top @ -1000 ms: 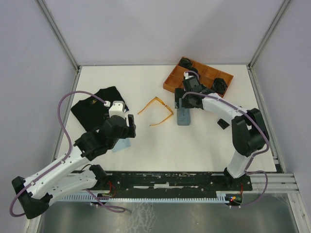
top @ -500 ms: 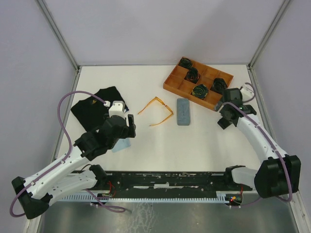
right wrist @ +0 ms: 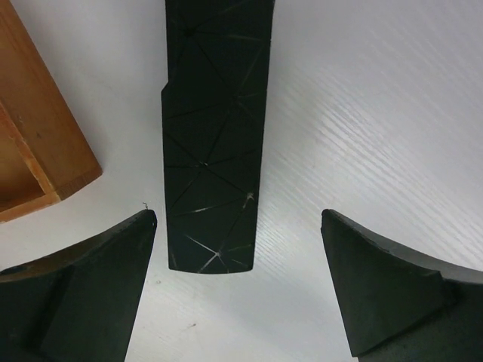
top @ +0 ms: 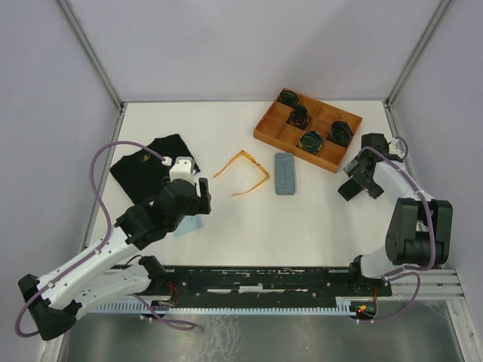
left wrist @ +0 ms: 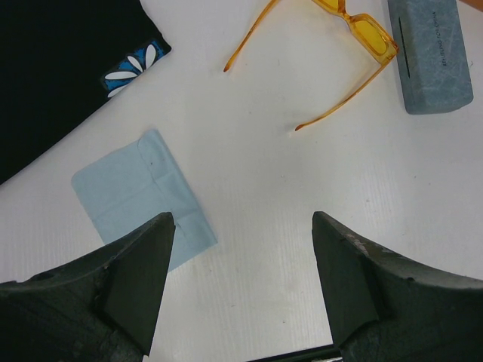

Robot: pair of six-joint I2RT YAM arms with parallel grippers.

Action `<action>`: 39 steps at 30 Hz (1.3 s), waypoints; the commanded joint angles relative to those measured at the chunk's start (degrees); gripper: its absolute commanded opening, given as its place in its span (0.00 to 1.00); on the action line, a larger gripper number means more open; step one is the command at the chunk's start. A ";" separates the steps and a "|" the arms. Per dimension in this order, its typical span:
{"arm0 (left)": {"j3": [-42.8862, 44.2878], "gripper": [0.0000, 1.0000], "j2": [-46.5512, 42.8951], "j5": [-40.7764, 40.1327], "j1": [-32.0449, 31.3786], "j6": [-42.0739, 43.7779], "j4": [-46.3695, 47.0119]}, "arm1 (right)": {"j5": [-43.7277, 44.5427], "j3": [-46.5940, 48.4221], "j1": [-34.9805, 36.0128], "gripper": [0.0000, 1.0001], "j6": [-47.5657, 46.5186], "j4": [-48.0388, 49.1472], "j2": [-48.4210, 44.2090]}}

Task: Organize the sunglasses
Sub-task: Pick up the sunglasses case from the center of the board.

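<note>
The translucent orange-yellow sunglasses [top: 241, 172] lie unfolded on the white table, left of an oblong grey-blue case [top: 284, 173]. In the left wrist view the sunglasses [left wrist: 355, 30] sit far ahead at the top right, beside the case [left wrist: 430, 53]. My left gripper [top: 202, 194] [left wrist: 243, 219] hovers open and empty over bare table, well short of them. At the right, my right gripper [top: 353, 179] [right wrist: 238, 215] is open and points down over the near end of a black case [top: 347, 190] [right wrist: 215, 136], with its fingers clear of it on both sides.
A wooden compartment tray [top: 273, 130] [right wrist: 30, 151] holding several dark round items stands at the back right. A black cloth [top: 151, 167] [left wrist: 60, 68] lies at the left. A light blue cloth [top: 189, 226] [left wrist: 139, 200] lies under the left gripper's left finger.
My right arm has swung from the grey-blue case to the right side and now hangs over the black case, its jaws slightly wider. The left arm has stayed still.
</note>
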 commanded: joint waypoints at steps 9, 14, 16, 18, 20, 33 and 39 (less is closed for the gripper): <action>0.70 0.80 0.55 0.25 0.24 3.01 1.46 | -4.04 5.31 -1.00 0.98 -0.12 6.27 8.15; 0.69 0.80 0.76 0.42 0.35 3.10 1.45 | -1.77 8.20 -1.01 0.93 -1.97 3.27 11.59; 0.71 0.80 0.71 0.38 0.36 3.10 1.46 | -1.23 8.40 -1.00 0.88 -2.96 3.32 12.06; 0.72 0.80 0.83 0.45 0.33 3.10 1.49 | -1.08 8.45 -1.02 0.83 -3.63 3.90 12.36; 0.74 0.80 0.88 0.50 0.40 3.10 1.54 | -1.00 8.43 -1.00 0.78 -3.94 4.11 12.97; 0.62 0.80 0.12 0.13 0.51 2.94 1.53 | -0.40 7.24 -1.06 0.56 -4.50 4.08 9.71; 0.74 0.80 0.32 0.31 0.79 3.02 1.55 | -5.78 1.98 -1.00 0.34 -6.71 8.12 -2.07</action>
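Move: The black sunglasses case lies below the open right hand, its middle about 5 cm ahead, 2 cm to the right and 5 cm down, its length running forward and to the right. The wooden tray is about 20 cm ahead and 13 cm left of that hand, and the grey-blue case some 7 cm ahead and 22 cm left. From the left hand, the black case is roughly 12 cm ahead, 52 cm to the right and 17 cm lower. The right hand reaches forward about 3.5 cm while sinking some 4.5 cm onto the black case, and its wide-open fingers come down either side of the back-left end and close from almost fully open to under two thirds, pinching it across its width. Once they have hold, the hand reverses and rises quickly, about 3.5 cm, tipping its fingers back by about 5 degrees to roughly their starting slant and keeping the grip. ##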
